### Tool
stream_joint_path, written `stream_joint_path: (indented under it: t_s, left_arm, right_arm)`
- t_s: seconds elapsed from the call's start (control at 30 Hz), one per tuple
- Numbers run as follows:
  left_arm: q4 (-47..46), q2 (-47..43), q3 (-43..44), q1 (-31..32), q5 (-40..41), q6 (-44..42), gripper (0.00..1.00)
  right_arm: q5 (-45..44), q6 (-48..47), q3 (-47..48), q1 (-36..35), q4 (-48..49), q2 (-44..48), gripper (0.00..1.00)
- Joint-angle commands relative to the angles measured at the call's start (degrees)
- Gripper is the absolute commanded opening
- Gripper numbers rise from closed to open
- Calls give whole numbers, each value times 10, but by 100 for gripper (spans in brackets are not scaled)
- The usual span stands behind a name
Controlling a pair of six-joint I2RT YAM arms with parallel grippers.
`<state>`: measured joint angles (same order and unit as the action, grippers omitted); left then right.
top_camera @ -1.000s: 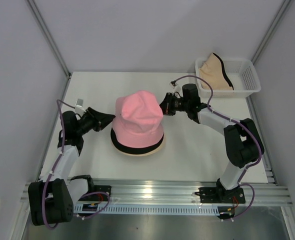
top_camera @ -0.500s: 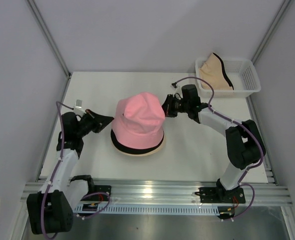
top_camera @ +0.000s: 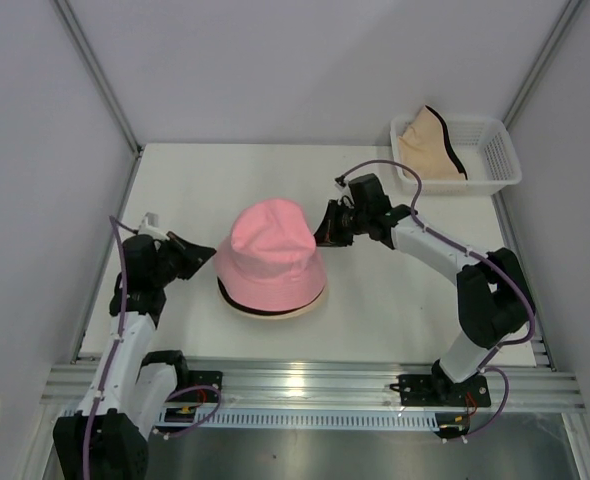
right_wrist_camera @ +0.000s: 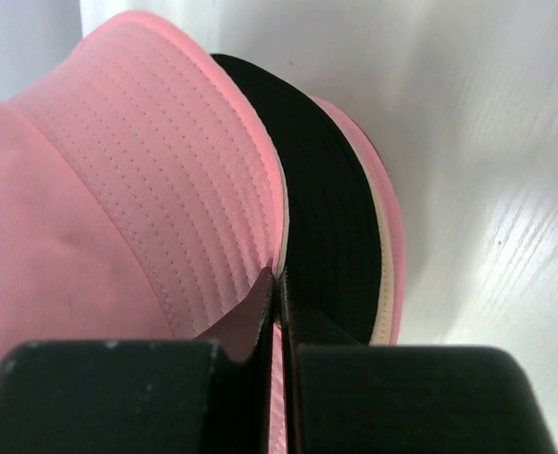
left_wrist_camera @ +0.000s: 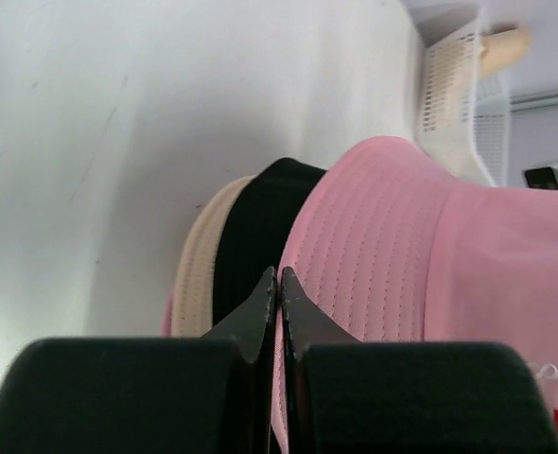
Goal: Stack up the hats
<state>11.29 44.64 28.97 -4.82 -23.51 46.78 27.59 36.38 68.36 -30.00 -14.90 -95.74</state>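
A pink hat (top_camera: pixel 270 245) sits on top of a stack in the middle of the table. Under it show the brim of a black hat (top_camera: pixel 265 309) and a cream hat (top_camera: pixel 293 312). My left gripper (top_camera: pixel 213 259) is shut on the pink hat's left brim. In the left wrist view the shut tips (left_wrist_camera: pixel 279 276) pinch the pink hat (left_wrist_camera: pixel 402 246) beside the black hat (left_wrist_camera: pixel 255 222) and the cream brim (left_wrist_camera: pixel 199 270). My right gripper (top_camera: pixel 323 230) is shut on the right brim; its tips (right_wrist_camera: pixel 277 276) hold the pink hat (right_wrist_camera: pixel 147 170) above the black brim (right_wrist_camera: pixel 326 218).
A white lattice basket (top_camera: pixel 495 150) stands at the back right with a pale peach hat (top_camera: pixel 425 140) leaning inside it. The basket (left_wrist_camera: pixel 449 85) also shows far off in the left wrist view. Grey walls close in the white table on three sides.
The left gripper has shut on the pink hat's brim. Both grippers have come down and slightly nearer, and the pink hat now sits lower over the black one.
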Motion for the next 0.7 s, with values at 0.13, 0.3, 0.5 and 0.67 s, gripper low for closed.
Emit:
stream_joint_path:
  t_s: [0.13, 0.3, 0.5, 0.67]
  left_arm:
    - [-12, 62, -48, 34, 88, -42, 0]
    - [4, 70, -64, 65, 126, -59, 1]
    - [15, 70, -74, 73, 142, -64, 1]
    - [80, 42, -19, 72, 183, -63, 1]
  right_arm:
    - [-45, -20, 13, -9, -77, -15, 0]
    - [-67, -33, 6, -12, -103, -23, 0]
    - [-82, -36, -11, -19, -105, -16, 0]
    - [-98, -40, -1, -24, -102, 13, 0]
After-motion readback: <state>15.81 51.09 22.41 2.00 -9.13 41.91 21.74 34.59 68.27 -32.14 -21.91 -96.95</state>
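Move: The pink hat's left brim edge is right at my shut left fingertips, its middle about 15 cm to their right and barely nearer me; the black hat lies just under it, some 15 cm right, 2 cm back and 3 cm below. My right hand pinches the pink brim on the far right side, with the hat's middle roughly 13 cm to its left and 4 cm back; the black hat lies 13 cm left, 5 cm back and about 2 cm lower. My left hand comes free of the pink brim's edge, fingers staying shut, and sinks about 10 cm down the outside of the stack, easing slightly back, while its fingers tip some 20 degrees more steeply downward. Meanwhile my right hand keeps its pinch and draws its side of the pink brim down some 3 cm and a little back, towards the black brim beneath. ##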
